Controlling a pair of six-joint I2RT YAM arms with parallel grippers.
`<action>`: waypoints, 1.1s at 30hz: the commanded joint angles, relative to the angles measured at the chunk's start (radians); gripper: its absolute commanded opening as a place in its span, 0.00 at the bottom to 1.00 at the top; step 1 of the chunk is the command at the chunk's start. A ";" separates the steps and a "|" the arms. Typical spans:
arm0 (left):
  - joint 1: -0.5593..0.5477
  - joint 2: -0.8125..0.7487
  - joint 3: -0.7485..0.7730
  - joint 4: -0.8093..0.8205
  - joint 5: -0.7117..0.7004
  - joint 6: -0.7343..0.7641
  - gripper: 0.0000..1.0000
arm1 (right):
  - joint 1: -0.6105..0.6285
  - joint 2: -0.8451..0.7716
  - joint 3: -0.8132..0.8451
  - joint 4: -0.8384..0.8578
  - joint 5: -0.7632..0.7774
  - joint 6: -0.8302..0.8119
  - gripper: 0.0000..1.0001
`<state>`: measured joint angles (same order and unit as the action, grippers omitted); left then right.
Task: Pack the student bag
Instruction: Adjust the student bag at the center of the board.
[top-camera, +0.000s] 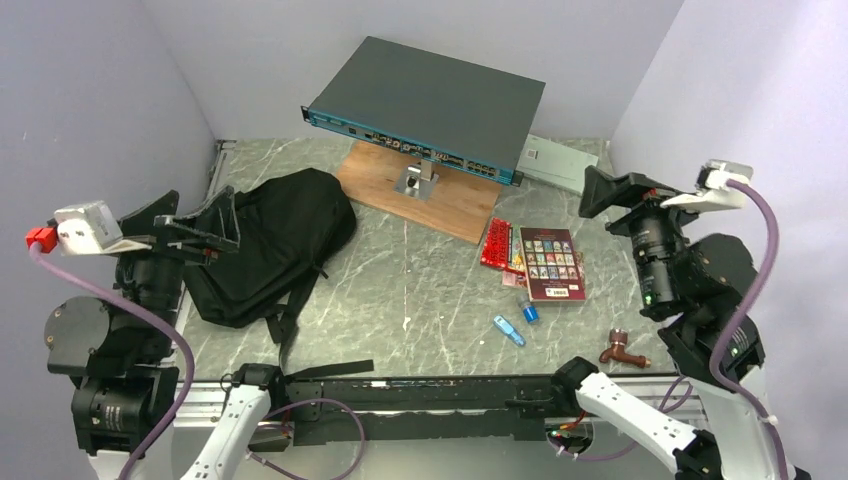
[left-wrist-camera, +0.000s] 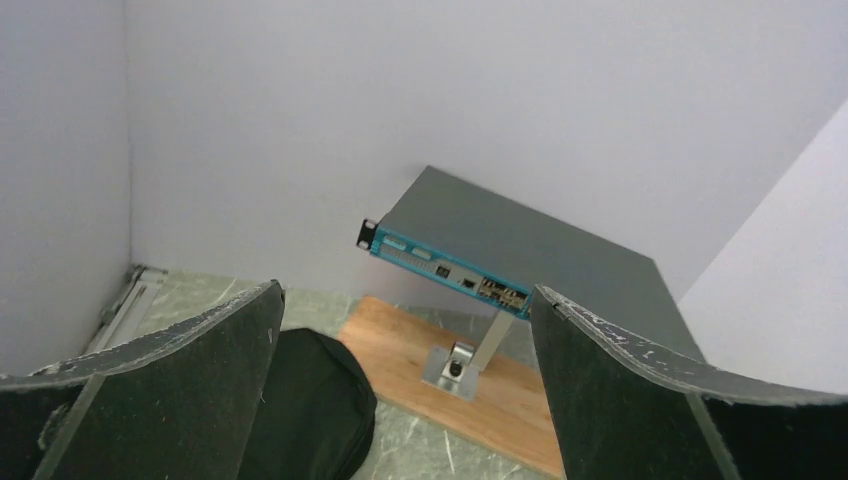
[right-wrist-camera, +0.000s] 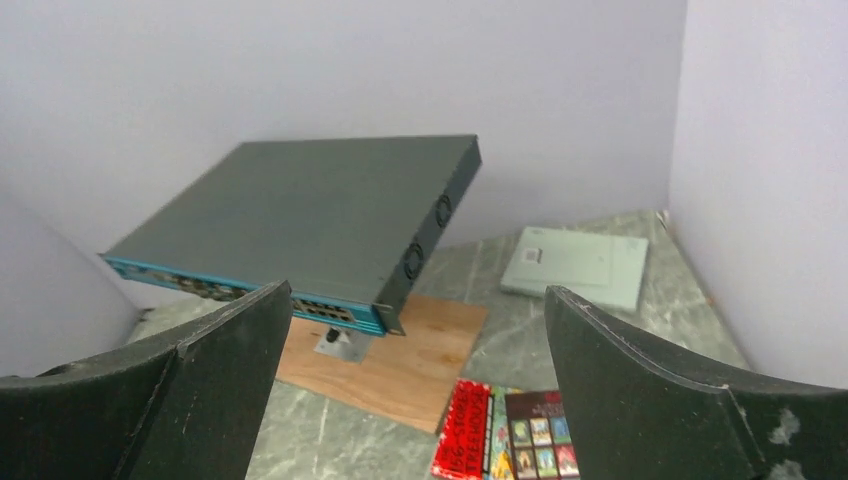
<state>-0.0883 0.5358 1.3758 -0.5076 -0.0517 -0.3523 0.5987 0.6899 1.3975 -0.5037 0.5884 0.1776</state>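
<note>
The student bag (top-camera: 275, 240), a black soft backpack, lies flat on the left of the marble table with its straps trailing toward the near edge. My left gripper (top-camera: 195, 222) hovers open just left of the bag, nothing between its fingers. In the left wrist view the bag (left-wrist-camera: 315, 400) shows low between the open left gripper (left-wrist-camera: 405, 290) fingers. My right gripper (top-camera: 618, 192) is raised at the right, open and empty, above and right of a red book (top-camera: 497, 243) and a maroon book (top-camera: 551, 264). Both books (right-wrist-camera: 468, 432) appear below the right gripper (right-wrist-camera: 418, 290).
A dark grey rack-mount device (top-camera: 430, 105) with a teal front stands tilted on a metal post over a wooden board (top-camera: 450, 200) at the back. A pale flat box (top-camera: 560, 160) lies behind right. Two small blue items (top-camera: 508, 330) and a brown piece (top-camera: 622, 348) lie near the front.
</note>
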 joint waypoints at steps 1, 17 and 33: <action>0.004 0.037 -0.003 -0.084 -0.065 0.012 0.99 | -0.002 0.094 0.022 -0.145 0.131 0.094 1.00; 0.004 0.136 -0.262 -0.234 -0.039 -0.091 0.99 | -0.002 -0.089 -0.459 -0.056 -0.333 0.346 1.00; 0.019 0.234 -0.678 0.159 0.106 -0.304 0.99 | 0.000 0.096 -0.742 0.295 -0.822 0.465 1.00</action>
<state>-0.0872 0.7738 0.7647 -0.5671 0.0830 -0.4988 0.5987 0.7712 0.6678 -0.3714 -0.1261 0.6048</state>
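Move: From the left hand, the middle of the student bag lies about 18 cm ahead, 5 cm left and some 46 cm below. The wooden base under the grey rack unit is about 37 cm ahead and 29 cm right of that hand, just above board level. From the right hand the bag is roughly 62 cm left, 13 cm ahead and 44 cm below, with the book pile 11 cm ahead and 4 cm right, and the blue marker 5 cm back and 7 cm left. Both open, empty hands come down fast from high above the board towards the student bag, the left sinking about 32 cm while reaching some 10 cm forward and tipping about 50 degrees downward, ending above the bag's right-hand part with no contact to be seen. The right hand drops some 30 cm and, after a short forward start that it takes back, sweeps about 16 cm left over the bare board left of the marker, tipping down and swinging its fingers counter-clockwise to face the bag, gripper still wide open. ##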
